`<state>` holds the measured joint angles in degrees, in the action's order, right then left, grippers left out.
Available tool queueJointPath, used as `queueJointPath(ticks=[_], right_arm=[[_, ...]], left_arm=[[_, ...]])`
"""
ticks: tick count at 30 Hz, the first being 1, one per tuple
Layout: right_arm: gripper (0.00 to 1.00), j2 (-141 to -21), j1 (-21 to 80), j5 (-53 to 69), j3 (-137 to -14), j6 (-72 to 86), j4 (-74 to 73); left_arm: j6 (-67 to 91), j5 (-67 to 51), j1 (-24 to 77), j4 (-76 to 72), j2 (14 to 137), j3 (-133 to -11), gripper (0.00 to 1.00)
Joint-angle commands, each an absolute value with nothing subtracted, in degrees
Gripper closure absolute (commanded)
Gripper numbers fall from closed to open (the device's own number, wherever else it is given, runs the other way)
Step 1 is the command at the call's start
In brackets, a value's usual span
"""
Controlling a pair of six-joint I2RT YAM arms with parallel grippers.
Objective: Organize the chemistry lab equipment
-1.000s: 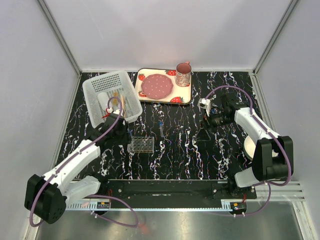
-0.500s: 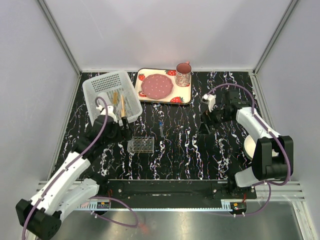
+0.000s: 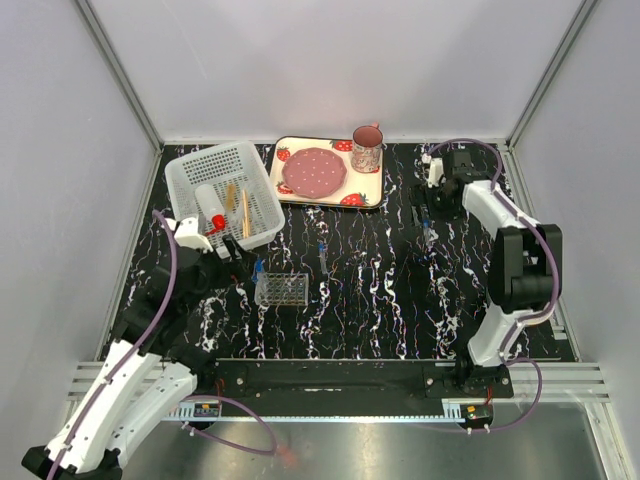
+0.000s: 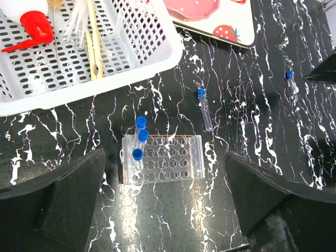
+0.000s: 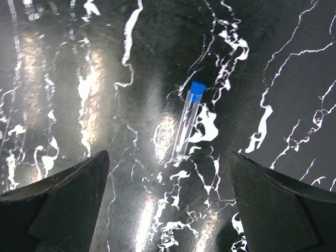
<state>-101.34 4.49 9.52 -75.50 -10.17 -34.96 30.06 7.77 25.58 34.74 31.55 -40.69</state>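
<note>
A clear grid rack (image 3: 281, 289) stands left of centre and holds three blue-capped tubes (image 4: 138, 138); it also shows in the left wrist view (image 4: 167, 159). A white basket (image 3: 196, 167) holds the red-capped bottle (image 4: 32, 27), wooden sticks (image 4: 94, 46) and clear glassware (image 4: 77, 22). One loose tube (image 4: 204, 109) lies right of the rack. Another tube (image 5: 188, 122) lies under my right gripper (image 5: 168, 210), which is open and empty above it. My left gripper (image 4: 165, 210) is open and empty, above and just near of the rack. In the top view the left gripper (image 3: 232, 253) is beside the basket's near corner and the right gripper (image 3: 424, 215) is at the far right.
A strawberry-printed tray (image 3: 368, 188) with a pink plate (image 3: 314, 171) and mug (image 3: 367, 148) stands at the back centre, right of the basket. Grey walls close the table's back and sides.
My left gripper has let go of the wooden sticks in the basket and drawn back toward the near left. My right gripper has moved farther back, over the loose tube.
</note>
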Motion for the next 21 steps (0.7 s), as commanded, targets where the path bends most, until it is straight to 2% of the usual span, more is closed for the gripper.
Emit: queueJointPath(ticks=[1, 4, 8, 15, 21], right_arm=[[0.01, -106.08, 4.4, 4.04, -81.47, -8.26, -39.9], [0.06, -108.54, 4.4, 3.69, -82.52, -8.35, -39.99], [0.27, -111.26, 4.48, 3.43, -83.23, -7.91, -40.08], [0.56, -115.13, 4.4, 2.2, -84.2, -8.0, -40.34], [0.67, -116.63, 4.39, 1.67, -83.5, -7.91, -39.9]], left_arm=[[30.76, 9.49, 25.23, 34.89, 29.01, -39.73, 0.01], [30.85, 9.84, 25.31, 35.59, 27.86, -39.2, 0.01], [30.94, 9.76, 25.22, 35.77, 26.9, -38.5, 0.01], [31.64, 9.32, 25.22, 35.6, 26.46, -37.71, 0.01], [31.99, 8.7, 25.22, 35.42, 26.19, -38.32, 0.01]])
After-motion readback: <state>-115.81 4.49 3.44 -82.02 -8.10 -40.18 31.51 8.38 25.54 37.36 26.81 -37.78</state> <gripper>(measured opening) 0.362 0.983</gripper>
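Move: The blue-capped test tube lying on the counter is about 8 cm below the right hand, 1 cm ahead and 2 cm to its right. From that hand, the mug stands some 17 cm ahead and 15 cm left, the strawberry tray's middle about 16 cm ahead and 25 cm left, and the other loose tube roughly 8 cm back and 26 cm left. From the left hand, the first tube is about 14 cm ahead, 48 cm right and 20 cm below. The right hand sinks about 7 cm onto the blue-capped tube, easing a little to its right, while its wrist tips some 15 degrees so the fingers point more steeply at the counter. On the way down the fingers close from wide open to roughly a third, ending low on either side of the clear glass part below the cap, with no grip to be seen yet. ##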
